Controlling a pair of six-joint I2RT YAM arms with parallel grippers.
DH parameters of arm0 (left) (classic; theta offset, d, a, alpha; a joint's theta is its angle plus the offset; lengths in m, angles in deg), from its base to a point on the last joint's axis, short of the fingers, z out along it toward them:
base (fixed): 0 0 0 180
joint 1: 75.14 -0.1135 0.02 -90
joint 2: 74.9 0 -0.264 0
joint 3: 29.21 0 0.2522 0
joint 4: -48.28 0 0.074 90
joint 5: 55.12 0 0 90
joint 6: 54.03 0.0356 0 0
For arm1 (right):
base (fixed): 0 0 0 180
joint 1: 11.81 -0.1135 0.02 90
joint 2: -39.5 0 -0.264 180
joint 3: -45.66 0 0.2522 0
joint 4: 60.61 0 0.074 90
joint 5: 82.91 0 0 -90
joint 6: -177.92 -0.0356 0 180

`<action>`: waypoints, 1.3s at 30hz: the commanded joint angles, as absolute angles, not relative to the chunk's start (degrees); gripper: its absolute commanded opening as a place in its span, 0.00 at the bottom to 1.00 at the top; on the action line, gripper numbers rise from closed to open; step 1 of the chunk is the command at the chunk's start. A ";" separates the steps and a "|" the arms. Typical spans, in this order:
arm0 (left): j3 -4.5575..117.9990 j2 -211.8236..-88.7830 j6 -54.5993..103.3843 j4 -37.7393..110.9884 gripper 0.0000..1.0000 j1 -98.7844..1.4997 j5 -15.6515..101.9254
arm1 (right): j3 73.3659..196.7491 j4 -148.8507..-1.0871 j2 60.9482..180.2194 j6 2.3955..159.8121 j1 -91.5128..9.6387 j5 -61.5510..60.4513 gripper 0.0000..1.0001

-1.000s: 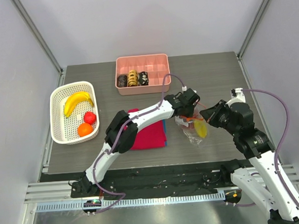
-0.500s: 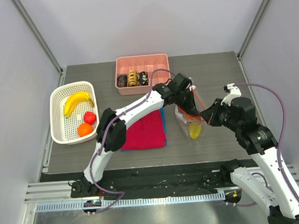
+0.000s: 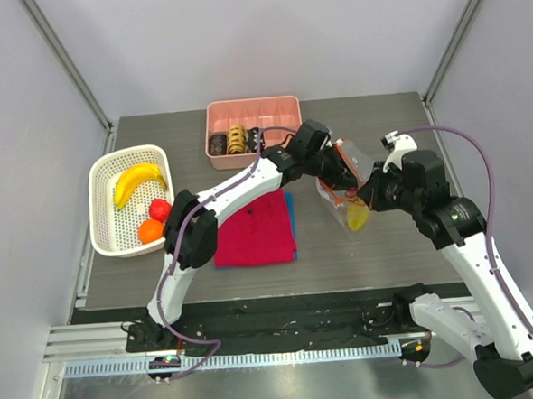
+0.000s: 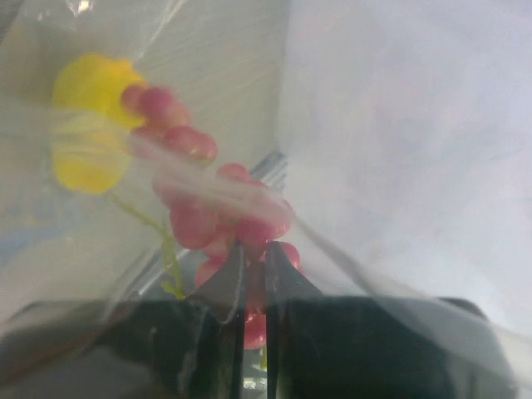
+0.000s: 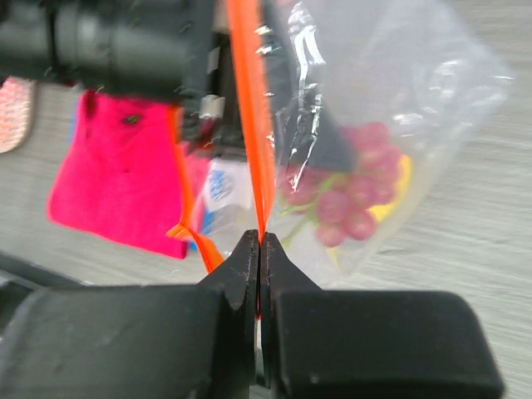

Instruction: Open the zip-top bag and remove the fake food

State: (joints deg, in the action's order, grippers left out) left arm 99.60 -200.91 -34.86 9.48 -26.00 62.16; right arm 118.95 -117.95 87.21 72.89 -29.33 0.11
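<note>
The clear zip-top bag (image 3: 345,187) hangs above the mat between both grippers. My left gripper (image 3: 339,166) is shut on the bunch of red grapes inside the bag. My right gripper (image 3: 367,196) is shut on the orange zip strip (image 5: 249,100), pinched at the fingertips (image 5: 259,243). Inside the bag lie fake food pieces: a bunch of red grapes (image 5: 353,204) and a yellow fruit (image 3: 356,217). A yellow banana (image 3: 137,180), a red fruit (image 3: 160,209) and an orange ball (image 3: 151,231) lie in the white basket (image 3: 97,174).
A folded red shirt (image 3: 259,229) lies on the mat left of the bag, under the left arm. The pink tray (image 3: 285,126) with brown and dark ring pieces stands at the back. The mat's right edge is close behind the right arm.
The left gripper has moved toward the back of the table with the bag, which now hangs higher. The left arm has stretched out further. Both grips have held.
</note>
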 commanded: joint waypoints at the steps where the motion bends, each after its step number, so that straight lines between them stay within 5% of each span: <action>1: 94.76 -193.47 -47.89 21.00 0.00 -27.42 61.09 | 125.86 -121.31 89.16 78.25 -29.48 6.82 0.01; 4: 96.61 -191.97 -44.35 10.90 0.00 -26.80 52.91 | 129.55 -121.40 91.70 76.50 -29.56 5.10 0.01; 15: 100.57 -195.57 -54.11 12.80 0.00 -25.48 48.85 | 128.68 -115.93 98.21 72.88 -29.56 -19.45 0.01; 24: 94.79 -191.89 -53.42 15.01 0.00 -25.57 54.73 | 127.80 -121.40 93.12 74.12 -29.56 9.96 0.01; 31: 89.40 -187.84 -42.89 14.16 0.00 -24.25 66.69 | 125.70 -120.52 91.19 72.09 -29.56 16.14 0.01; 39: 103.30 -189.60 -19.42 -6.61 0.00 -23.03 61.95 | 125.60 -119.29 91.09 65.98 -29.56 9.48 0.01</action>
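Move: The left hand, inside the bag, already holds the grapes; the orange rim pinched by the right hand is about 5 cm back, 1 cm right and 2 cm above it. The yellow fruit in the bag lies some 4 cm back, 1 cm right and 8 cm below, the red shirt roughly 26 cm left, 6 cm back and 17 cm below. From the right hand, the grapes are about 5 cm ahead, neither left nor right, and 4 cm below. Left lifts the held grapes about 5 cm, then pulls back; right swings the bag rim left, then right. ##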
